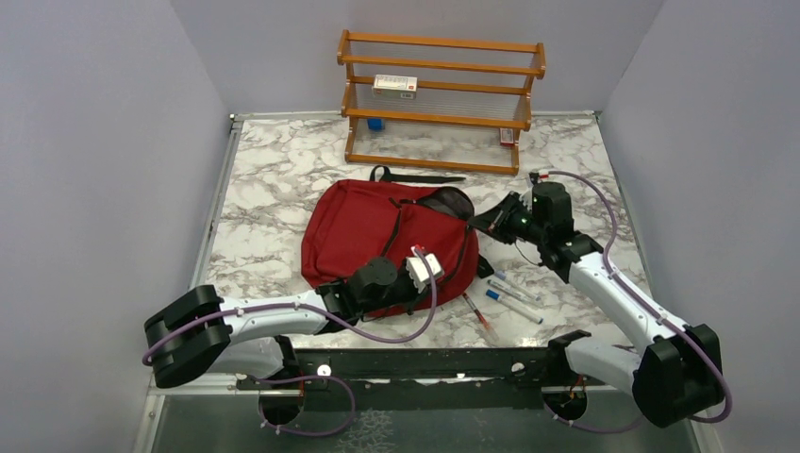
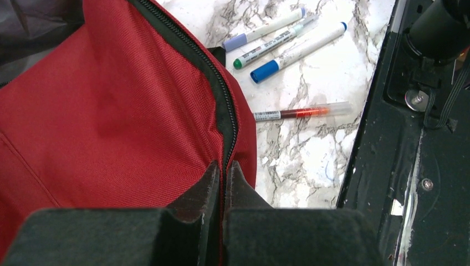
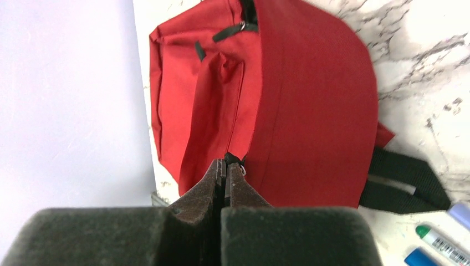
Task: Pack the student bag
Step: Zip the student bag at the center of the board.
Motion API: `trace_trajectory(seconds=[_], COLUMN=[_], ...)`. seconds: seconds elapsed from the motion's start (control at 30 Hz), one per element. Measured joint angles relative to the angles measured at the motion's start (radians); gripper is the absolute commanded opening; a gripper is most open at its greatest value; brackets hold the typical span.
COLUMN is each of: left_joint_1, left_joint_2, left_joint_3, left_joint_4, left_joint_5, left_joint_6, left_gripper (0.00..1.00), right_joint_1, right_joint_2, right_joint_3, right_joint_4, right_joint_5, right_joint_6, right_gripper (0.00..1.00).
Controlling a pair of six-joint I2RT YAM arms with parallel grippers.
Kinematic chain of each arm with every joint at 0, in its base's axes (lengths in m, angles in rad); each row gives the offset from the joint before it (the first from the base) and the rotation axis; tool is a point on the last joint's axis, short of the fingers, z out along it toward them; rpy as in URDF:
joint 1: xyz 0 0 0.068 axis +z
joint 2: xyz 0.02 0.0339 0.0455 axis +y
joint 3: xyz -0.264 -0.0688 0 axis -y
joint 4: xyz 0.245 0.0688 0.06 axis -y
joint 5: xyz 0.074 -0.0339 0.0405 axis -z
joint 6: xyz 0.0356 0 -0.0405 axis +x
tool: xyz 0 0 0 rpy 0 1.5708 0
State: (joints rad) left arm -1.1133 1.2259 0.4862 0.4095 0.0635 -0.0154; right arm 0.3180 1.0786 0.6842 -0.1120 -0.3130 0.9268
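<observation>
The dark-red student bag (image 1: 368,231) lies flat in the middle of the marble table, its opening with grey lining (image 1: 451,201) at the far right. My left gripper (image 2: 224,170) is shut on the bag's zipper edge (image 2: 221,105) at its near right side. At the open end, my right gripper (image 3: 227,164) is shut on a small black zipper tab (image 3: 234,158) of the bag (image 3: 310,105). In the top view the right gripper (image 1: 479,225) touches the bag's right rim.
Several markers and a red pen (image 1: 479,314) lie right of the bag: purple (image 2: 263,30), green (image 2: 271,47) and blue (image 2: 296,52) markers. A wooden rack (image 1: 439,99) with a white box (image 1: 394,85) stands at the back. Black straps (image 1: 415,176) trail behind the bag.
</observation>
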Motion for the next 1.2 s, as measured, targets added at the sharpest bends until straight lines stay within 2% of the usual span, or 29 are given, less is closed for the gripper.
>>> trace_trajectory(seconds=[0.2, 0.37, 0.73, 0.93, 1.13, 1.17, 1.2], left_joint_1=[-0.008, -0.015, -0.014, -0.015, -0.018, -0.018, -0.018], left_joint_2=[-0.031, -0.072, -0.179, -0.275, -0.443, -0.468, -0.512], left_joint_3=[-0.031, -0.061, -0.095, -0.124, -0.142, -0.143, -0.143], left_joint_4=[-0.011, -0.023, -0.039, -0.07, -0.172, -0.189, -0.217], left_joint_5=[-0.016, -0.039, -0.146, -0.249, -0.43, -0.453, -0.488], left_joint_6=[-0.014, -0.031, -0.053, -0.083, -0.147, -0.156, -0.166], left_gripper=[0.0, 0.0, 0.0, 0.0, 0.0, 0.06, 0.2], right_joint_1=[0.0, -0.008, -0.039, -0.055, -0.062, -0.063, -0.063], right_joint_2=[0.082, 0.21, 0.486, 0.482, 0.359, 0.335, 0.313], right_joint_3=[0.038, 0.137, 0.33, 0.346, 0.321, 0.318, 0.314], right_joint_4=[0.048, 0.073, 0.071, 0.065, 0.054, 0.051, 0.047], right_joint_5=[0.078, 0.103, 0.012, -0.058, -0.085, -0.096, -0.109], right_joint_6=[-0.021, -0.08, -0.174, -0.206, -0.221, -0.222, -0.222], right_gripper=[0.0, 0.01, 0.01, 0.0, 0.0, 0.0, 0.0])
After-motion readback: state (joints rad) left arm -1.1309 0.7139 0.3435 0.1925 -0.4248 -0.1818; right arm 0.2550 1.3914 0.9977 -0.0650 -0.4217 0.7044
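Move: The right hand holds the zip pull. From it, the student bag's still-open mouth lies about 5 cm ahead, 4 to the left and some 3 below; the black strap lies about 12 ahead and 8 to the left, down on the table. The left hand pinches the zip's near end: the bag's middle is about 11 cm ahead, 10 to the left and 5 lower; the red pen is 2 back, 9 to the right, on the table. Keep the zip pull pinched in the right gripper and draw it forward about 10 cm along the mouth's edge, dipping slightly, then ease back 2 to 3 cm while rising some 6. Keep the left gripper shut on the zip's near end and pull left about 10 cm, lifting late and turning some 30 degrees counter-clockwise, away from the right hand. ##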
